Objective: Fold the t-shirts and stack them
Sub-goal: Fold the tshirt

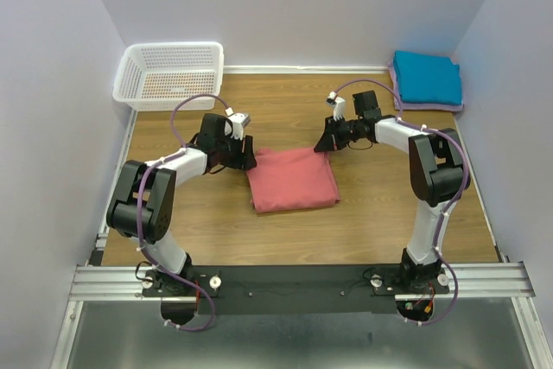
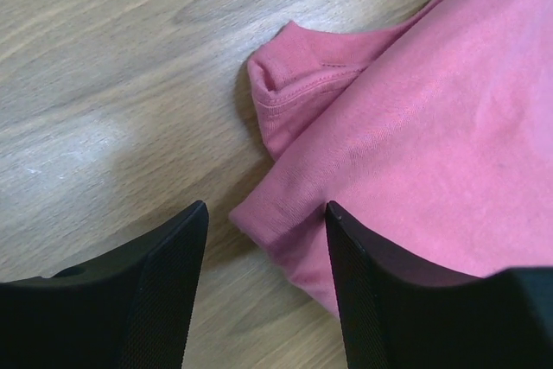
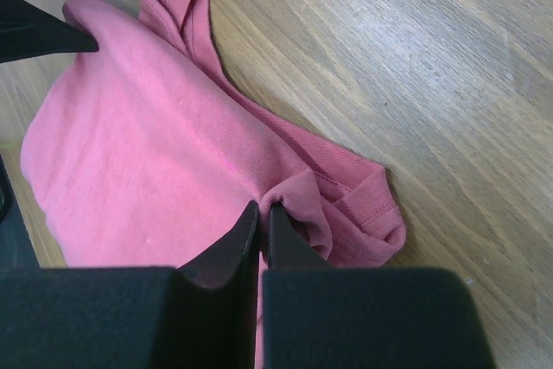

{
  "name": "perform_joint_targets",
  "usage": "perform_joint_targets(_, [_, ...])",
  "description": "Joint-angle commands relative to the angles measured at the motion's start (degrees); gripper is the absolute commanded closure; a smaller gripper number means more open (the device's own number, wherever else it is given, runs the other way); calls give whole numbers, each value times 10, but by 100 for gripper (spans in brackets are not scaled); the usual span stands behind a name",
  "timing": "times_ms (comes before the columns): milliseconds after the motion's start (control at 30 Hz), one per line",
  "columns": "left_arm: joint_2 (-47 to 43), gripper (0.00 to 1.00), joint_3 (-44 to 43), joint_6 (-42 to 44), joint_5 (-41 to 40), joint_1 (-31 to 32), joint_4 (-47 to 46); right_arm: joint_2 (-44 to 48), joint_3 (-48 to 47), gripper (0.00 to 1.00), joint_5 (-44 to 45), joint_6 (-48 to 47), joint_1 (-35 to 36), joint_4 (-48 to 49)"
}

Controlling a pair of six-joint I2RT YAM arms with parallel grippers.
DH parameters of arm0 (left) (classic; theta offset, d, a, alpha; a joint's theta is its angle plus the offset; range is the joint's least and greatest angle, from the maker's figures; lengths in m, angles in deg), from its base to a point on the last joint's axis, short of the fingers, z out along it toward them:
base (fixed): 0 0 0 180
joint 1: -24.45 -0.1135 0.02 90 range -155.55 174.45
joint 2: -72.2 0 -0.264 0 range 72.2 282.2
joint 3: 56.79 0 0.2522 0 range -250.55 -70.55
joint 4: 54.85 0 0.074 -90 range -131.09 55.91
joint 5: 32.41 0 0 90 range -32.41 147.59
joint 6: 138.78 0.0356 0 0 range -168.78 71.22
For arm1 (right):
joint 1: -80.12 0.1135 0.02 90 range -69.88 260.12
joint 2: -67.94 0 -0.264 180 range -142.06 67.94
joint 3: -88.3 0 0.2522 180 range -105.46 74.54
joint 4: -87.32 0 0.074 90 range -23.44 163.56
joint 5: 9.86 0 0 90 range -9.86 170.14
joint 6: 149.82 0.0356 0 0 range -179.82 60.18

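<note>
A salmon-pink t-shirt (image 1: 292,181) lies folded in the middle of the wooden table. My right gripper (image 1: 321,144) is at its far right corner, shut on a small pinch of the pink cloth (image 3: 147,162) between the jaws (image 3: 262,206). My left gripper (image 1: 249,160) sits low at the far left corner, open, with the shirt's folded edge (image 2: 432,127) partly between its fingers (image 2: 266,209) and nothing gripped. A teal-blue t-shirt (image 1: 427,77) lies folded on a pale lavender one (image 1: 432,107) at the far right corner of the table.
A white lattice basket (image 1: 173,46) stands at the far left corner. Walls close in on the table at left, back and right. The left gripper's black fingers (image 3: 43,32) show at the top left of the right wrist view.
</note>
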Motion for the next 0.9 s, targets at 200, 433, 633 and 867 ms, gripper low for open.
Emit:
perform_joint_targets(200, [64, 41, -6, -26, 92, -16, -29, -2, -9, 92, -20, -1, -2, -5])
perform_joint_targets(433, [85, 53, -7, -32, 100, -28, -30, -4, -8, 92, -21, 0, -1, -5])
perform_joint_targets(633, [89, 67, -5, -32, 91, -38, -14, -1, -7, 92, -17, -2, -3, -5])
perform_joint_targets(867, [80, 67, -2, -38, 83, -59, -14, -1, -9, 92, -15, -3, -2, -5])
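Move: The folded t-shirt's far left corner lies almost between the left hand's open fingers, about 1 cm right and 2 cm below. A sleeve flap pokes out some 3 cm ahead and 3 cm right of the left hand. The right-hand far corner, already pinched by the right gripper, is roughly 16 cm right and 3 cm ahead of it. From the right hand, the left corner lies about 16 cm left and 4 cm back. Left hand sinks about 2 cm over the far left corner and pinches it; right keeps its corner pinched. ##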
